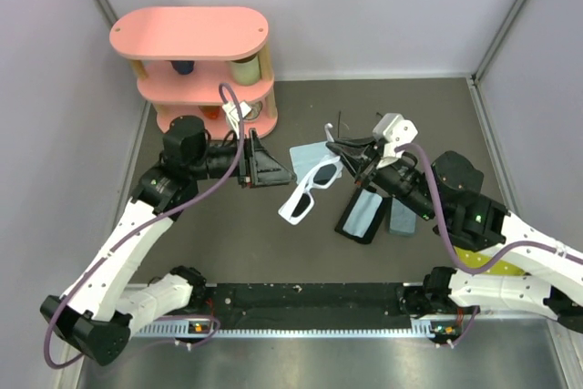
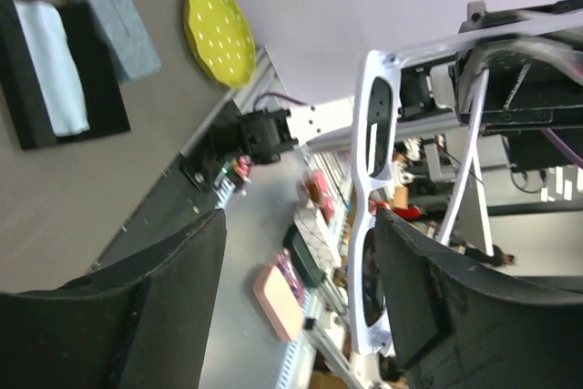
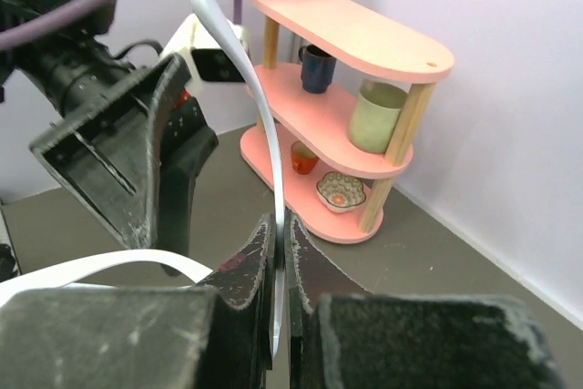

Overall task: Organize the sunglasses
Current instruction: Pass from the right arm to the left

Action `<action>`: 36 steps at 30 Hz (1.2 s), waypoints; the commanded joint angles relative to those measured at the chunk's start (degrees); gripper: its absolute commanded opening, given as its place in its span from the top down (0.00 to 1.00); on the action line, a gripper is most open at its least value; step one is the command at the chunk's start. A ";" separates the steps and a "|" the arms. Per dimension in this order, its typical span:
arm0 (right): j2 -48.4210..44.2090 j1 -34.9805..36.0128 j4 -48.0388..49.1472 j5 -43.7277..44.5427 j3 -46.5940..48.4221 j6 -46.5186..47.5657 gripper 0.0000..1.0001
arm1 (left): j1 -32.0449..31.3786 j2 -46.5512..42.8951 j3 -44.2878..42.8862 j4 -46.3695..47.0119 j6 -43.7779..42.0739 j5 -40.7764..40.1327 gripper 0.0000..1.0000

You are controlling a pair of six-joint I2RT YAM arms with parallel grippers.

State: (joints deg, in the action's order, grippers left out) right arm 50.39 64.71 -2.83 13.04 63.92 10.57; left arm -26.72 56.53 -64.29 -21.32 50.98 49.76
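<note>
The white-framed sunglasses [image 1: 310, 190] hang tilted above the table's middle, their front down toward the left. My right gripper [image 1: 351, 163] is shut on one thin white temple arm [image 3: 260, 125], which is pinched flat between the fingertips [image 3: 281, 225]. My left gripper [image 1: 264, 170] is open just left of the sunglasses. In the left wrist view the white frame [image 2: 369, 189] stands against the right finger [image 2: 428, 289], and nothing lies between the jaws [image 2: 301, 225]. A thin dark wire frame seems to lie just behind the right gripper [image 1: 339, 140], mostly hidden.
A black open case holding a light blue cloth [image 1: 360, 214] lies beside a grey-blue case [image 1: 399, 216] under the right arm. Another light blue cloth [image 1: 308, 154] lies under the sunglasses. A pink shelf with cups and bowls [image 1: 205, 70] stands back left. A yellow disc [image 2: 219, 34] lies near the front right.
</note>
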 commanded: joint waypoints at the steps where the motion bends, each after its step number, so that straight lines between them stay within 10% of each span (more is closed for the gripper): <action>1: 0.23 0.42 5.20 -4.24 2.79 -0.02 1.00 | -0.35 -1.25 2.06 9.96 7.89 6.58 0.35; 36: 2.87 1.56 7.84 -9.08 1.73 -2.48 1.00 | -7.73 -2.04 9.10 26.77 20.12 12.73 0.83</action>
State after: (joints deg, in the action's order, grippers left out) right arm 54.00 65.54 2.57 4.89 64.18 8.73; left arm -33.23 54.63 -55.66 -1.28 69.41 60.38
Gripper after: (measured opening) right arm 0.012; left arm 0.197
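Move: The white sunglasses' frame, hanging from the right hand by a temple, has its middle about 4 cm back, 5 cm to the right of and some 2 cm above the left hand. From the right hand, the open left gripper is roughly 10 cm left, 5 cm back and 5 cm lower. The open glasses case lies about 20 cm right and 3 cm ahead of the left hand, some 35 cm below. The blue cloth is roughly 19 cm ahead and 7 cm right of that hand, equally low. Backward by about 6 cm, drifting nearly 2 cm right and turning some 15 degrees clockwise, the left hand brings its fingers over the sunglasses' frame beside the bridge, steadily closing them from wide open to nearly shut around it. The right hand keeps its grip on the temple and offers the glasses about 3.5 cm to the left, easing slightly back and turning a little counter-clockwise. ##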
